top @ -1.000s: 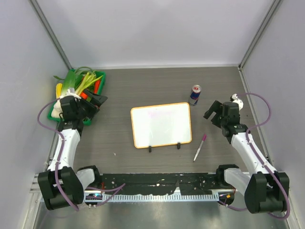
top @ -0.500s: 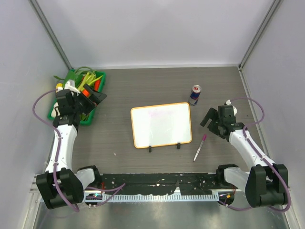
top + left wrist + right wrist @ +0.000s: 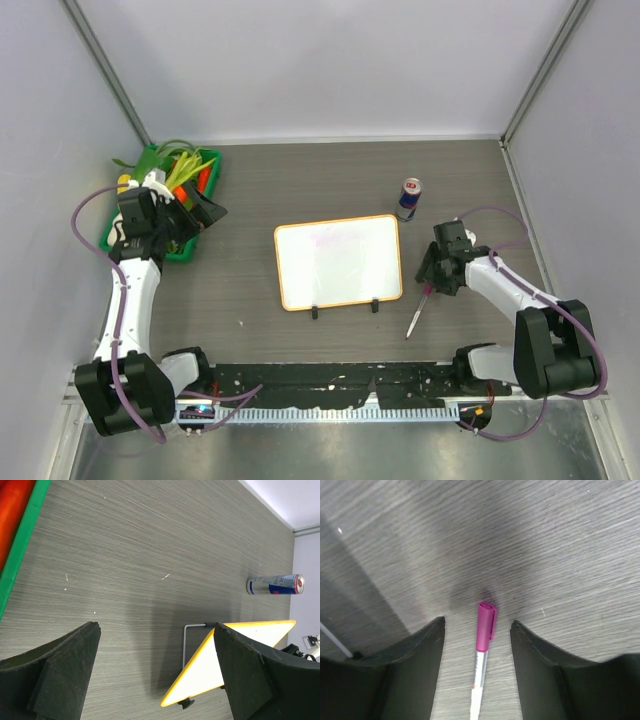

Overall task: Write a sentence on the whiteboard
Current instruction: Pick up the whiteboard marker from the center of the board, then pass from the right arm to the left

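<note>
The whiteboard, white with an orange frame and two black clip feet, lies mid-table; one corner of it shows in the left wrist view. Faint pink marks, too pale to read as the sentence, run near its far edge. A capped pink-and-white marker lies just right of the board. My right gripper hovers low over its cap end. In the right wrist view the marker lies between the fingers of that gripper, which is open with a gap on each side. My left gripper is open and empty beside the green bin.
A green bin with vegetables sits at the far left; its rim shows in the left wrist view. A drink can stands just beyond the board's right corner and shows again as the can in the left wrist view.
My right arm has swung in and down from the right side onto the marker's cap end, and its jaws have narrowed. The left arm shifted slightly by the bin.
</note>
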`<state>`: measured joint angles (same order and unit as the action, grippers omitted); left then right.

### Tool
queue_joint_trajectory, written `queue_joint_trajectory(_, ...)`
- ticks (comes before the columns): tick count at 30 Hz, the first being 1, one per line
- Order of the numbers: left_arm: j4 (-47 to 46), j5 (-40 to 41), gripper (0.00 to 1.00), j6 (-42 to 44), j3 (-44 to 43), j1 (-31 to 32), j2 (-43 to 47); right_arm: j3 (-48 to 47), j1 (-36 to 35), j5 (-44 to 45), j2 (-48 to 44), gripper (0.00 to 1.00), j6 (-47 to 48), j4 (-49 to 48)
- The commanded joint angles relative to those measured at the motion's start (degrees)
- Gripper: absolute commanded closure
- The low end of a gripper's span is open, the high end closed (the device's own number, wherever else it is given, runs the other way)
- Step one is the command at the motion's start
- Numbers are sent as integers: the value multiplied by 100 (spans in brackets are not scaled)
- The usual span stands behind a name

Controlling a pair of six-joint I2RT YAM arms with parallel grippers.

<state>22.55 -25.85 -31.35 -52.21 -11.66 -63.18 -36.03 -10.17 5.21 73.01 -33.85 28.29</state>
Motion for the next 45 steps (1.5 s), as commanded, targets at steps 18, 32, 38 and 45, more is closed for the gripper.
queue_joint_trajectory(18, 171, -710, 0, 481, -334, -29, 77, -553, -37, 111, 285, 98, 141, 281)
queue_joint_trajectory(32, 567, -975, 0, 877, -1810, 2025, -475, -2759, -37, 728, -726, 99, 660, 1521)
queue_joint_trajectory(38, -91, -1255, 3, 657, -2056, 3308, -1081, -3173, -37, -309, -1341, 99, 327, 838)
queue_joint_trajectory(45, -971, -1616, 5, 279, -2451, 4732, -1943, -3094, -37, -864, -1545, 99, -175, 274)
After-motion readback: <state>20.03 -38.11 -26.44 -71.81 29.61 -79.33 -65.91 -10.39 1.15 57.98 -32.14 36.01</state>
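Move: The marker lies on the table under the right hand, its cap just below and between the open fingers, its middle about 6 cm back, 3 cm left and 2 cm down. From that hand the whiteboard's middle is roughly 6 cm ahead and 23 cm left, also just below; the can stands 18 cm ahead and 6 cm left, its middle some 4 cm higher. From the left hand the marker is about 46 cm right, 16 cm back and 21 cm below. The marker's cap is pinched as the right fingers close around it after dipping about 1 cm; the hand then lifts some 25 cm, drifting forward past the board's right side as its fingertips tilt up and forward. The left hand, fingers wide open, then swings about 25 cm right and slightly up to above the whiteboard, turning some 50 degrees clockwise. ##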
